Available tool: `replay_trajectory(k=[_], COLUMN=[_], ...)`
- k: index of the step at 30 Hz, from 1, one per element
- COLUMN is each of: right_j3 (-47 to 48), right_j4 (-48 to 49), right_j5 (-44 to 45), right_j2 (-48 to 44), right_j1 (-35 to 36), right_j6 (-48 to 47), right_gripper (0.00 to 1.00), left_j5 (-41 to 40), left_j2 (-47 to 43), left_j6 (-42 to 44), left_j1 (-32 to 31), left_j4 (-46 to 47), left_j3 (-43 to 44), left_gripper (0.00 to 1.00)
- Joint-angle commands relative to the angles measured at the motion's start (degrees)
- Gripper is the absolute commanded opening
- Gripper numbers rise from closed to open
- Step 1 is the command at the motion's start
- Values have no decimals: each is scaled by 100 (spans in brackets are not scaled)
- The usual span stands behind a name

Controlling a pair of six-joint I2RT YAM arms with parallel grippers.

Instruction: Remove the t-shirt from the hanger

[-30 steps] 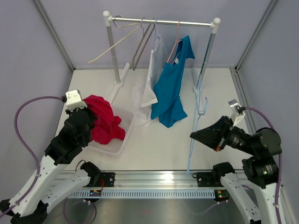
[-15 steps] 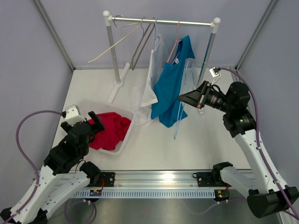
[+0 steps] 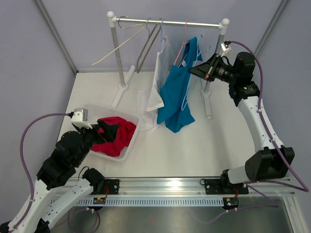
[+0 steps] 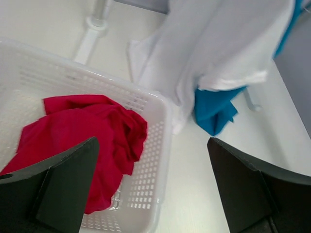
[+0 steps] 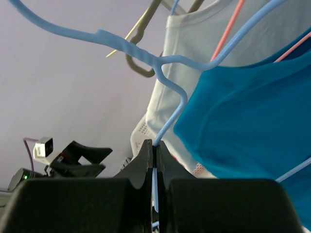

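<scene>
A red t-shirt [image 3: 116,137] lies crumpled in a white perforated basket [image 3: 127,150]; it also shows in the left wrist view [image 4: 87,128]. My left gripper [image 3: 108,131] hovers open and empty just above the shirt and the basket rim [image 4: 163,121]. My right gripper [image 3: 198,71] is raised beside the rail and shut on the wire of an empty light blue hanger [image 5: 127,44], its jaws pinched on it [image 5: 154,144]. A blue t-shirt [image 3: 176,94] hangs on a pink hanger [image 3: 182,41].
A clothes rack [image 3: 167,22] stands at the back with two posts. It carries a cream hanger [image 3: 116,47], a taupe hanger [image 3: 148,46] and a white garment [image 3: 154,94] next to the blue t-shirt. Grey walls enclose the table.
My right arm has swung the light blue hanger from low at the front up to the rail. My left gripper has let go of the red t-shirt in the basket and opened.
</scene>
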Motion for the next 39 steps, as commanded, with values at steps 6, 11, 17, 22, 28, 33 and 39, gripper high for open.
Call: replay_trajectory(k=[6,11,17,22,28,33,39], right_j3=[1226,1552,1929,2150,2229,2115,1720], right_j4=[869,1277,1408,1488,1461,1611,1445], right_j5=[-570,-764,-702,-746,-825,-895,-782], right_j2=[1216,1630,1946,2263,2536,2685,2247], right_j1=[-270,-279,-410,-586,-639,-824,-824], right_j6=[447,747,931,1124,1195,1300,951], right_gripper=[0,0,0,0,0,0,1], left_j5=[1392,1427,1515,1576,1515,1558,1550], left_j2=[-443,-558,-558,-558,-558,-497,-452], left_j6=[540,715,724,715,715,707,724], left_j1=[21,21,21,21,21,21,21], left_j4=[513,540,540,540,549,549,549], left_j3=[-714,-707,-707,-742,-733,-751,-742], left_gripper=[99,99,99,99,99,99,99])
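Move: My right hand holds the empty light-blue hanger. The free stretch of rail it is bound for lies about 18 cm ahead, 6 cm to the right and 12 cm up. The pink hanger's hook is on the rail roughly 9 cm left of that spot, the rack's right post some 7 cm to its right; the teal t-shirt hangs about 12 cm ahead of my hand, 7 cm left and 14 cm lower. From my left hand the free stretch is some 35 cm ahead, 43 cm right and 24 cm up. Keeping the hanger pinched by its shoulder, my right hand carries it forward about 13 cm towards the rail between pink hanger and right post, dipping, climbing about 4 cm, then sinking as much while drifting 4 cm right to bring the hook over. My open left hand shifts right, down and slightly back above the bin, turning some 15 degrees clockwise, then waits. ##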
